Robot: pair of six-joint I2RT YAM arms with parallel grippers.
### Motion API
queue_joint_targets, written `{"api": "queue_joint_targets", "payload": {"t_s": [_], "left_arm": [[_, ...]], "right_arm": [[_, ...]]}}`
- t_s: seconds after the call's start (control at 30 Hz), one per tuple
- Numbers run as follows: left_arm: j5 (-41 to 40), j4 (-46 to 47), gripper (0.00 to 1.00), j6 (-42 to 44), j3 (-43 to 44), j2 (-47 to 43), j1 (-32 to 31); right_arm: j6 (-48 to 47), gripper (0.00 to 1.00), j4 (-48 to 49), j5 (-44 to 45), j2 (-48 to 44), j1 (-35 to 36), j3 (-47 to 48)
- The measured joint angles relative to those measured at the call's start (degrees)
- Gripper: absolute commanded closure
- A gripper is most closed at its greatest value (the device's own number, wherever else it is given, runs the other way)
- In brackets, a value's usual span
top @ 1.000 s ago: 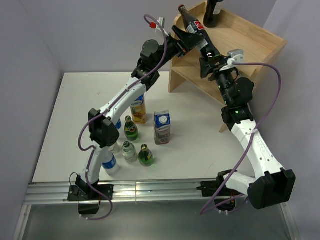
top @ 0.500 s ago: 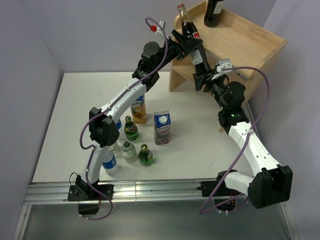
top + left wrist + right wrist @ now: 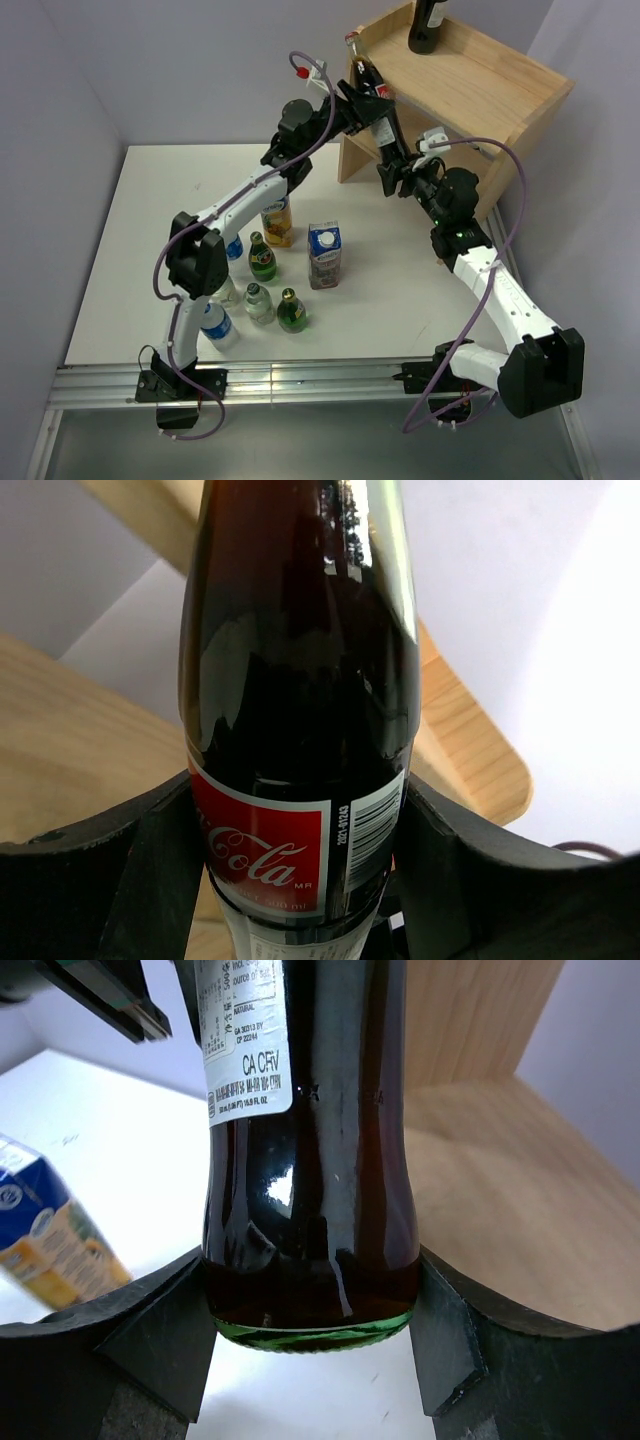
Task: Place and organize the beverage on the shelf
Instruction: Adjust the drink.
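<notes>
A dark cola bottle (image 3: pixel 384 132) with a red cap hangs nearly upright in the air, just in front of the left side panel of the light wooden shelf (image 3: pixel 480 80). My left gripper (image 3: pixel 370 100) is shut on its red label (image 3: pixel 270 855), with a finger pressed against each side. My right gripper (image 3: pixel 392 172) is shut on the bottle's base (image 3: pixel 310 1300), which hangs clear above the table. A wide dark bottle (image 3: pixel 427 25) stands on top of the shelf. More of the beverage stands on the table at the left.
On the white table (image 3: pixel 140 220) stand a blue-topped juice carton (image 3: pixel 325 255), an orange juice carton (image 3: pixel 277 220), two green bottles (image 3: pixel 262 258) (image 3: pixel 291 311) and clear water bottles (image 3: pixel 258 302) (image 3: pixel 218 325). The shelf's lower board (image 3: pixel 500 1180) lies just right of the bottle's base.
The right gripper has lowered the cola bottle and stood it more upright. The left gripper's fingers have closed in round the label.
</notes>
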Motion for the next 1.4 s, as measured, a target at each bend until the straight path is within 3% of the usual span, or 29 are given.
{"api": "queue_joint_targets", "payload": {"t_s": [0.17, 0.37, 0.53, 0.7, 1.4], "left_arm": [[-0.2, 0.7, 1.00, 5.4, -8.4, -6.1, 0.0], [-0.1, 3.0, 1.00, 11.6, -17.6, -16.0, -0.7], [1.0, 3.6, 1.00, 13.0, -17.7, -19.0, -2.1], [1.8, 3.3, 1.00, 13.9, -18.2, -21.5, -3.0], [-1.1, 0.4, 1.00, 17.7, -21.2, -27.1, -4.3]], "right_arm": [[0.6, 1.00, -2.0, -0.2, -0.7, 1.9, -0.6], [0.2, 0.80, -2.6, -2.8, -4.9, 4.1, -1.1], [-0.1, 0.61, -3.2, -3.4, -9.8, 4.5, -1.1], [0.3, 0.50, -4.6, -3.8, -13.0, 4.6, -0.9], [4.1, 0.26, -7.7, -6.3, -15.1, 5.4, 0.6]]}}
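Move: The cola bottle is already held just in front of the shelf, left hand at mid-body, right hand at its base. The shelf's upper board centres about 6 cm ahead and 14 cm right of the left hand, level with it; the lower board lies 23 cm beneath that. On the upper board the standing bottle is some 20 cm ahead, 11 cm right, 10 cm up. From the right hand, the upper board is 12 cm ahead, 10 cm right, 9 cm up; the juice carton is 14 cm back, 15 cm left, 23 cm down. The cola bottle is drawn back out from the shelf front and lifted by both hands together, drifting left as well: the left hand goes about 12 cm back and 9 cm up, the right about 9 cm back and 6 cm up, easing off towards the end. Both grips stay shut on it while the left wrist rolls some 20 degrees and the right turns slightly counter-clockwise. ##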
